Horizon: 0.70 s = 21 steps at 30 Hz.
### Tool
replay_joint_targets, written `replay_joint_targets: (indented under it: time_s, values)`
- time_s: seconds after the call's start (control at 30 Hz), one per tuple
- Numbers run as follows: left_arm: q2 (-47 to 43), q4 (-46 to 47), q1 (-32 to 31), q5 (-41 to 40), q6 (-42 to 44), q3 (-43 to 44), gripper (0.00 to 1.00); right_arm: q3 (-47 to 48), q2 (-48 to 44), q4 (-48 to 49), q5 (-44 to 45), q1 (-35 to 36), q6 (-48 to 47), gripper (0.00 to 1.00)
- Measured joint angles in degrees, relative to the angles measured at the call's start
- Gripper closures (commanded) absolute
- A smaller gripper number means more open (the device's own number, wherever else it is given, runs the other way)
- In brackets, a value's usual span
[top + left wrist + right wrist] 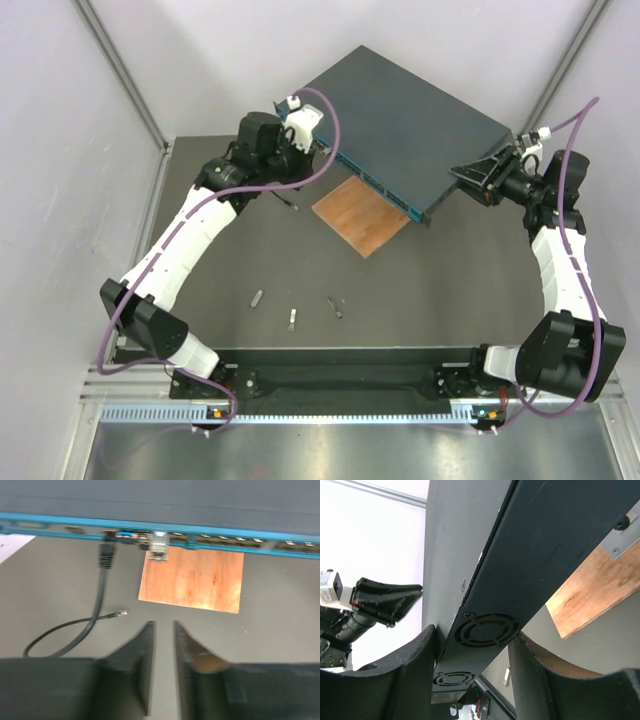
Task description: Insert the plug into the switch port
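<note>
The switch (410,125) is a dark blue-grey box at the back, its teal front face (210,530) showing a row of sockets. A black cable's plug (106,547) sits in a socket near the left end, and a clear plug (159,549) sits in a socket beside it. A loose cable end (120,613) lies on the table. My left gripper (164,625) is a little way back from the front face, with its jaws slightly apart and empty; it also shows in the top view (298,158). My right gripper (475,632) is clamped on the switch's right side wall (485,630); it also shows in the top view (478,176).
A thin brown wooden board (362,215) lies in front of the switch, partly under it, and also shows in the left wrist view (192,580). Three small loose pieces (292,319) lie on the dark table nearer the arm bases. Walls close in the left, right and back.
</note>
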Motion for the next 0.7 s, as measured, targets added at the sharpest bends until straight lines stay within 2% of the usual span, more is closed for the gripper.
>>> replay_joint_targets:
  time_s: [0.03,0.07,0.3,0.7]
  values:
    - [-0.13,0.26,0.48,-0.02,-0.15,0.0,0.86,0.15,0.04,-0.28,0.0,0.0,-0.07,1.0]
    - [-0.15,0.63,0.9,0.0,-0.55,0.0,0.89,0.31,0.13,-0.55,0.0,0.0,-0.22,1.0]
    - [0.59,1.64,1.64,1.18,-1.79,0.26,0.99,0.72,0.35,-1.18,-0.22,0.0,-0.63,1.0]
    - [5.16,6.64,1.6,3.48,-4.59,0.83,1.0,1.07,0.5,-1.97,-0.33,0.0,-1.09,1.0]
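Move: The silver plug already stands in the switch front, proud of it, about 6 cm ahead of the left hand, 5 cm to its right and some 3 cm lower. The black cable connector is roughly 8 cm ahead, 2 cm right, at the plug's height. Some 25 cm below the hand lie the wooden board, 3 cm ahead and 13 cm right, and the loose cable end, 6 cm ahead and 6 cm left. From the right hand, the plug is about 27 cm left, 8 cm ahead, nearly level. The right fingers keep their still grip on the switch's corner while the left fingers, part open and empty, shut completely. The left hand first edges about 1 cm forward and left, then heads forward, right and slightly down towards the plug's outer end, some 3.5 cm altogether, its left side dipping about 5 degrees, closed tips leading and not yet touching. ##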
